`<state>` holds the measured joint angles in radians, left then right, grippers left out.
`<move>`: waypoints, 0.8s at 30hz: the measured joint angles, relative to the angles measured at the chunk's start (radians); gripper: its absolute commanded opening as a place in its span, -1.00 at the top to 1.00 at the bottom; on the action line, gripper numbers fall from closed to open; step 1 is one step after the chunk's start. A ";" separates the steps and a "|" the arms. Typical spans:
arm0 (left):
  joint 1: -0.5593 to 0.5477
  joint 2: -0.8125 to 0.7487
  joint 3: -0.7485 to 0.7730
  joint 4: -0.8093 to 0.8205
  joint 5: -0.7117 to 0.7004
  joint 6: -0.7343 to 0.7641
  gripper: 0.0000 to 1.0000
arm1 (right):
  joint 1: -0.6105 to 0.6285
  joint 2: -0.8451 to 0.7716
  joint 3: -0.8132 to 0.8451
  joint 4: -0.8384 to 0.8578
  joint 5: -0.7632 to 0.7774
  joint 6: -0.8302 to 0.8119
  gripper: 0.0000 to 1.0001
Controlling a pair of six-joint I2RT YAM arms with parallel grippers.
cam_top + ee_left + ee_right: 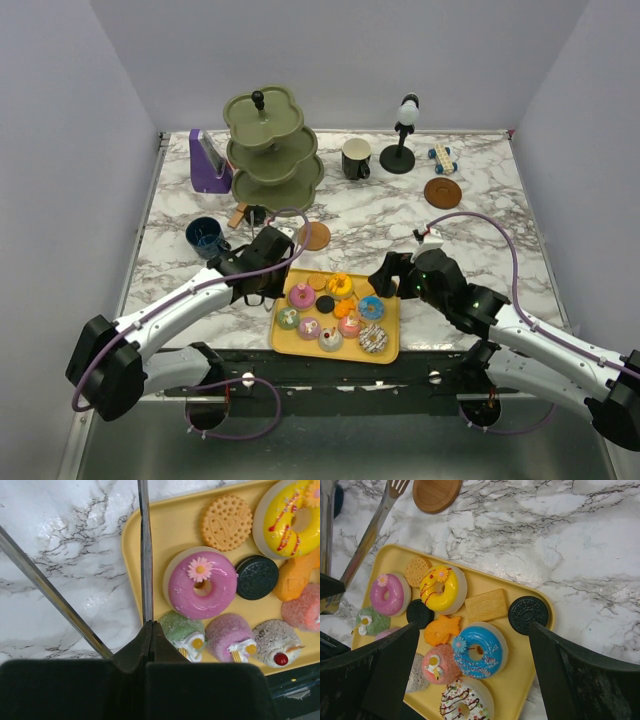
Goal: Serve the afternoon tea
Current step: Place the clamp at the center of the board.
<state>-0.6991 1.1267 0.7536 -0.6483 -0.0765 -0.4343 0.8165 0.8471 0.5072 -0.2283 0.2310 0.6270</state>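
Note:
A yellow tray [335,357] near the front edge holds several toy doughnuts, cupcakes and biscuits. My left gripper [150,624] is shut on one arm of metal tongs [145,555] beside the tray's left rim [131,540], next to the green cupcake [180,627] and pink doughnut [202,585]. My right gripper [475,650] hangs open over the blue doughnut [477,652], nothing between its fingers. The olive three-tier stand [268,150] stands at the back, bare. A black mug [355,158], a blue mug [205,236] and two brown coasters [442,192] [315,236] sit on the marble.
A purple wedge holder [208,165] sits at the back left and a black stand with a white ball [400,140] at the back right, a small blue-and-white toy [442,155] beside it. A small wooden piece [237,215] lies by the tiered stand's foot.

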 measured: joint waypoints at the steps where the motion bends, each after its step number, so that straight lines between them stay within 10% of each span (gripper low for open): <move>1: 0.012 0.023 0.001 0.007 0.008 0.000 1.00 | 0.000 0.000 0.000 0.000 -0.001 0.000 -0.96; 13: 0.100 0.075 -0.007 0.027 0.020 -0.005 0.96 | 0.000 -0.003 0.000 0.001 -0.002 0.000 -0.96; 17: 0.108 0.095 -0.010 0.033 0.025 -0.019 0.18 | 0.000 -0.003 0.000 0.001 -0.003 0.000 -0.96; 24: 0.109 0.111 -0.010 0.034 0.022 -0.053 -0.52 | 0.000 -0.003 0.000 0.001 -0.003 0.000 -0.96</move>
<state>-0.5903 1.2381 0.7433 -0.6144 -0.0547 -0.4873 0.8165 0.8444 0.5072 -0.2276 0.2283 0.6270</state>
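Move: The left hand holds the clamp by its joined end, prongs reaching forward. It is taken to the bare table just left of the tray, about 3 cm ahead, 2 cm left and 6 cm below that hand. The pink donut sits about 5 cm to the hand's right and 1 cm ahead; the green cake is 2 cm right and 4 cm back. The blue mug stands about 13 cm ahead and 15 cm left. From the right hand, that table spot lies some 23 cm left, 1 cm ahead and 10 cm below. Downward, and a little forward and left, the left hand eases the clamp some 3 cm towards the bare table beside the tray's left edge, turning slightly counter-clockwise. Once nearly settled it opens its shut fingers to well over half and lets go of the clamp's joined end, staying low around it. ##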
